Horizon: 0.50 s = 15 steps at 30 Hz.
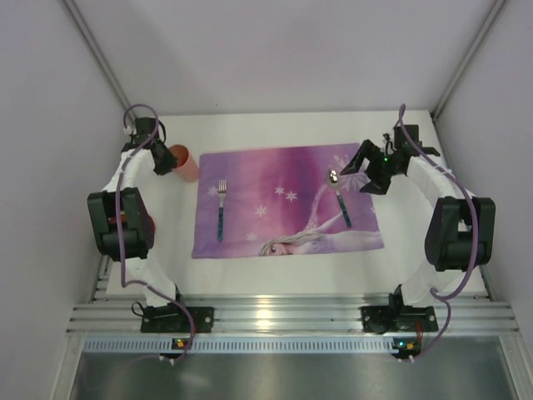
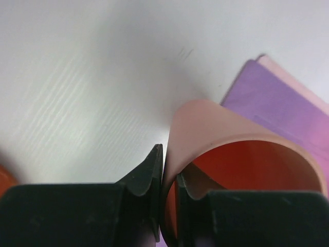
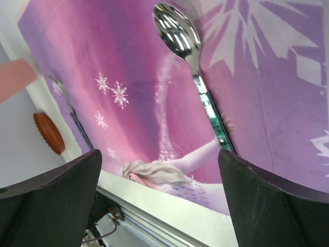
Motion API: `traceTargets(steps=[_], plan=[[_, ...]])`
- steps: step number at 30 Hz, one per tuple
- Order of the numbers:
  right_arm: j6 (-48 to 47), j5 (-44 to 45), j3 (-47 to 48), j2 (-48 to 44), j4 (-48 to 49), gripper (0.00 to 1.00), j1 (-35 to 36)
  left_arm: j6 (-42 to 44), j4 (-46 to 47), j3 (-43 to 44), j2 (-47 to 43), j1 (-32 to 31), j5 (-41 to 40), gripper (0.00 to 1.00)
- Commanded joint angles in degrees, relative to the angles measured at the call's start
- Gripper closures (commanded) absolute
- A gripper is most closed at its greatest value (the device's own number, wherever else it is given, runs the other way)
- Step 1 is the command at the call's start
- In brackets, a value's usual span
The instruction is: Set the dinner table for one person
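Observation:
A pink cup (image 1: 186, 163) with a red inside stands on the white dinner table (image 1: 275, 125), just off the back left corner of the purple placemat (image 1: 275, 208). My left gripper (image 1: 166, 158) is shut on its rim. In the left wrist view the cup (image 2: 216, 123) has its wall pinched by the gripper (image 2: 169, 167), one of the fingers (image 2: 146, 177) outside and the other inside. A fork (image 1: 221, 208) lies on the mat's left side and a spoon (image 1: 338, 198) on its right. My right gripper (image 1: 362, 171) hovers open over the spoon (image 3: 177, 31), holding nothing.
A small red-orange ridged object (image 3: 49, 133) lies on the table left of the mat, by the left arm (image 1: 148, 225). White walls close in the back and both sides. An aluminium rail (image 1: 275, 317) runs along the near edge.

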Motion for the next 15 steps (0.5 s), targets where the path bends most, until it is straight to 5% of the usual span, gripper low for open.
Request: traceTargets(steps=[1,5,15], plan=[[-1.71,1.14,-2.06,-2.51,-0.76,0.05,-1.22,-1.95,1.21,5.97,-1.34,-1.19,4.17,1.0],[-1.62,6.06,-5.74,-6.72,-2.87,0.05,-1.48,-2.57,0.17,17.53,0.66,-6.28,11.2,1.0],[-0.3,10.9,-12.43,-16.57,-6.03,0.04,-1.75,-1.59,-6.08,48.68,24.46,-28.34,15.43,1.0]])
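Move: Pinched by the rim in the left fingers, the cup hangs about 4 cm to that hand's right and 4 cm lower. The placemat's far right corner, the way it is headed, lies some 65 cm right, 10 cm ahead and 9 cm below; the spoon about 56 cm right and 8 cm back, the fork 17 cm right and 13 cm back. From the empty right hand that corner is roughly 16 cm ahead and 5 cm right. Keeping its pinch on the cup's rim, the left hand sweeps fast to the right by about 27 cm, first rising some 14 cm and going 11 cm forward, then running almost level along the mat's far side towards the far right corner; the wrist swings about 30 degrees clockwise and its fingers tip up outward. The right hand, fingers open and empty, draws back about 7 cm and slightly right, dipping and then rising a little. ##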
